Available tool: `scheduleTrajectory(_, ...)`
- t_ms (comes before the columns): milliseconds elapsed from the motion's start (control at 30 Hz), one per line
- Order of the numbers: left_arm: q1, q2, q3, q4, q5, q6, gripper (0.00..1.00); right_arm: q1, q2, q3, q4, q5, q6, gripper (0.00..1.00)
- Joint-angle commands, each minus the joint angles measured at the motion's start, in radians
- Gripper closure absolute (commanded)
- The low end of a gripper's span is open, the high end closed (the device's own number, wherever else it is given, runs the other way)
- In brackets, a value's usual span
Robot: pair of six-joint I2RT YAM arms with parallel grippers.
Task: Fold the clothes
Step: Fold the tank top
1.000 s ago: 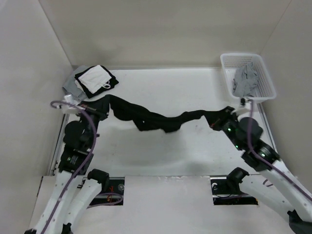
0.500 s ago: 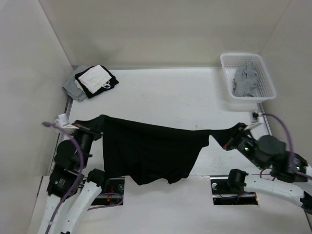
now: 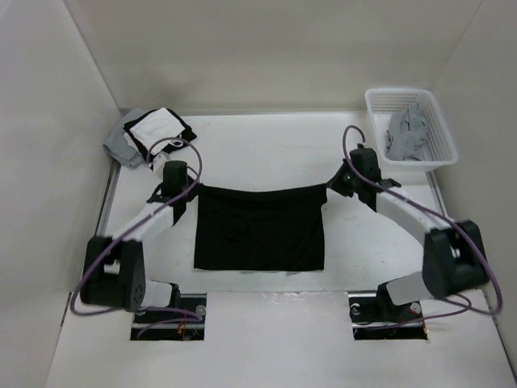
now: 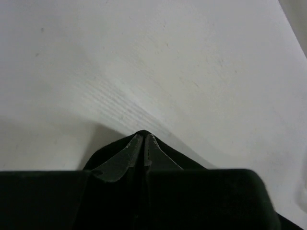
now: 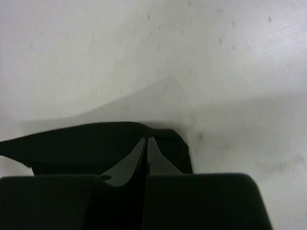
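The clothes (image 3: 258, 230), one plain black garment, lie spread as a rectangle on the white table between the two arms. My left gripper (image 3: 191, 192) is shut on its far left corner and my right gripper (image 3: 329, 187) is shut on its far right corner, both holding the far edge a little above the table. In the left wrist view the fingertips (image 4: 144, 136) are pressed together with black fabric (image 4: 184, 160) wrapped round them. The right wrist view shows the same: closed tips (image 5: 146, 140) pinching black cloth (image 5: 72, 148) that trails off to the left.
A pile of grey, white and black clothes (image 3: 149, 133) sits at the back left corner. A white plastic basket (image 3: 397, 91) holding a grey garment (image 3: 406, 131) stands at the back right. Pale walls close in the table on three sides.
Both arms have reached out away from the bases. The garment, first bunched between them, then hanging stretched near the front edge, now lies spread on the table with its far edge held up. Both grips are kept.
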Motion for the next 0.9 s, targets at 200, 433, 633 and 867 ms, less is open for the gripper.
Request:
scheduleTrajectory(200, 0.123, 0.353, 0.313, 0.32, 0.179, -0.096, 0.99, -0.12, 0.378, 0.367, 0.242, -0.185, -0.011, 0.99)
scheduleTrajectory(433, 0.117, 0.22, 0.114, 0.427, 0.197, -0.132, 0.98, -0.089, 0.2, 0.136, 0.31, -0.149, 0.017, 0.99)
scheduleTrajectory(633, 0.181, 0.029, -0.113, 0.469, 0.26, -0.164, 0.98, 0.015, -0.01, -0.11, 0.325, -0.07, 0.02, 0.98)
scheduleTrajectory(867, 0.268, -0.247, -0.351, 0.452, 0.355, -0.185, 0.98, 0.162, -0.216, -0.322, 0.265, 0.041, 0.065, 0.98)
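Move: Both hands hold the tank top by its far corners, low over the table. Its middle lies about 13 cm back and 19 cm to the right of the left hand, some 12 cm back and 21 cm left of the right hand, 6 cm below both. The folded stack is 16 cm ahead and 15 cm left of the left hand; the basket is 19 cm ahead and 25 cm right of the right hand. Both hands sweep the still pinched tank top forward some 11 cm, then back about 14 cm over itself. ##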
